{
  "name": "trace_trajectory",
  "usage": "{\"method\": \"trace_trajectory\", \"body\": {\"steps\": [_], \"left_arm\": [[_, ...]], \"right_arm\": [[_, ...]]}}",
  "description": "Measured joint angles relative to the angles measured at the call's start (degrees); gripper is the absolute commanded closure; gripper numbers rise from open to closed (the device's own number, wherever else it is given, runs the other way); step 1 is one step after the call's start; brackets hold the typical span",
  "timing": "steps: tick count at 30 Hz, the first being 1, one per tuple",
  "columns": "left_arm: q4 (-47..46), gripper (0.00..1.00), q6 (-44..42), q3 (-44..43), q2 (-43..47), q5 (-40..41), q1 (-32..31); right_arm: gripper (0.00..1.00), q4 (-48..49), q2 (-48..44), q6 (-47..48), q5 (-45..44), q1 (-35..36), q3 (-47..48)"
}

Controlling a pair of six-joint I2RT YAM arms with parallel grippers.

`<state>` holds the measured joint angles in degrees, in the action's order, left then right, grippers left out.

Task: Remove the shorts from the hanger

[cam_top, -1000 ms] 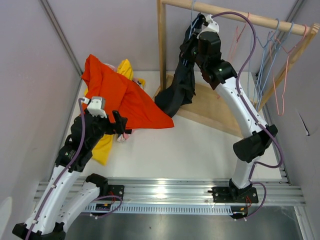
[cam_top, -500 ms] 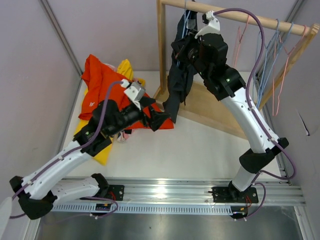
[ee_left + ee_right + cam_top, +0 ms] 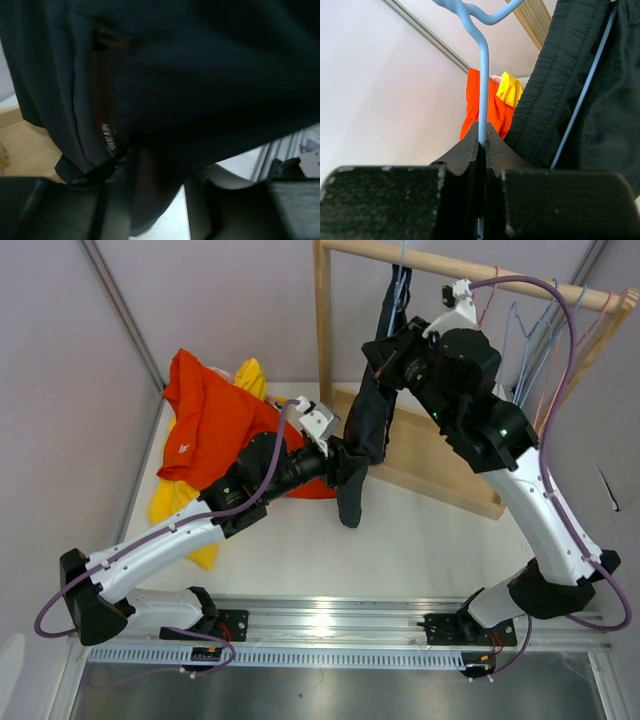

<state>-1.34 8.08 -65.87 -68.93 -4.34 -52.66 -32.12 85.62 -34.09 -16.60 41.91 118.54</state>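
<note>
The dark slate grey shorts [image 3: 365,425] hang on a blue hanger [image 3: 401,280] under the wooden rod. My right gripper [image 3: 397,348] is shut on the hanger's wire neck [image 3: 483,95]; the jaws [image 3: 482,132] pinch it, with the shorts' waistband [image 3: 555,100] to the right. My left gripper [image 3: 345,470] is at the shorts' lower part. In the left wrist view the dark cloth [image 3: 165,75] fills the frame and hangs between the spread fingers [image 3: 117,200], with a gap on the right side. Orange-red shorts [image 3: 215,420] and yellow shorts [image 3: 251,376] lie piled at the table's left. The black pair is hidden.
The wooden rack has an upright post [image 3: 323,330], a top rod [image 3: 520,282] and a base board [image 3: 440,465]. Several empty wire hangers [image 3: 530,335] hang at the rod's right end. Grey walls close in left and right.
My left arm swung from the pile on the left to the hanging grey shorts. My right arm shifted the hanger and shorts rightward along the rod.
</note>
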Motion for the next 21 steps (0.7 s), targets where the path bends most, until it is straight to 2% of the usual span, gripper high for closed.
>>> {"method": "trace_trajectory", "body": {"steps": [2,3,4,5,10,14,16,21], "left_arm": [[-0.5,0.72,-0.3,-0.4,-0.1,0.9,0.0],[-0.8,0.89,-0.3,-0.7,-0.1,1.2,0.0],[-1.0,0.97,-0.1,-1.0,-0.1,1.4,0.0],[-1.3,0.99,-0.1,-1.3,-0.1,1.7,-0.1],[-2.1,1.0,0.0,-1.6,0.1,2.3,-1.0],[-2.8,1.0,0.1,2.1,3.6,5.0,-4.7],[-3.5,1.0,0.4,6.4,7.6,7.7,-9.3],[-6.4,1.0,1.6,17.6,18.5,17.1,-25.6]], "right_arm": [[1.0,-0.6,-1.9,-0.6,-0.2,0.0,-1.0],[1.0,-0.6,-2.8,-1.0,-0.2,0.0,-1.5],[1.0,-0.6,-3.7,-1.4,-0.2,0.0,-2.1],[1.0,-0.7,-4.5,-1.7,-0.2,0.1,-2.9],[1.0,-0.6,-6.1,-2.4,-0.2,0.3,-4.7],[1.0,-0.6,-6.1,-2.4,-0.5,0.2,-4.8],[1.0,-0.5,-6.1,-2.4,-0.5,-0.6,-4.8],[1.0,-2.3,-5.6,-2.4,0.7,-3.2,-4.0]]}}
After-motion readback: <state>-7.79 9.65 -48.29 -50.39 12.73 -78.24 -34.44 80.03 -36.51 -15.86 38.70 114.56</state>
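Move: The dark shorts hang on the blue hanger; their lower part is already between my half-open left fingers, while their middle lies about 8 cm ahead, 4 cm right and 7 cm above that hand. The hanger is some 12 cm ahead, 5 right and 18 up. The red shorts lie roughly 20 ahead, 25 left and 30 below. From my right hand, the dark shorts' middle is about 2 cm ahead, 2 right and 11 below. I shut my left fingers on the cloth of the dark shorts while rising a couple of centimetres, then drag the pinched cloth back towards my bases, away from the hanger, about 14 cm with gathering speed, sinking slightly at the end. My right hand keeps hold of the blue hanger, easing some 2 cm back and to the right, then drifting farther right. ##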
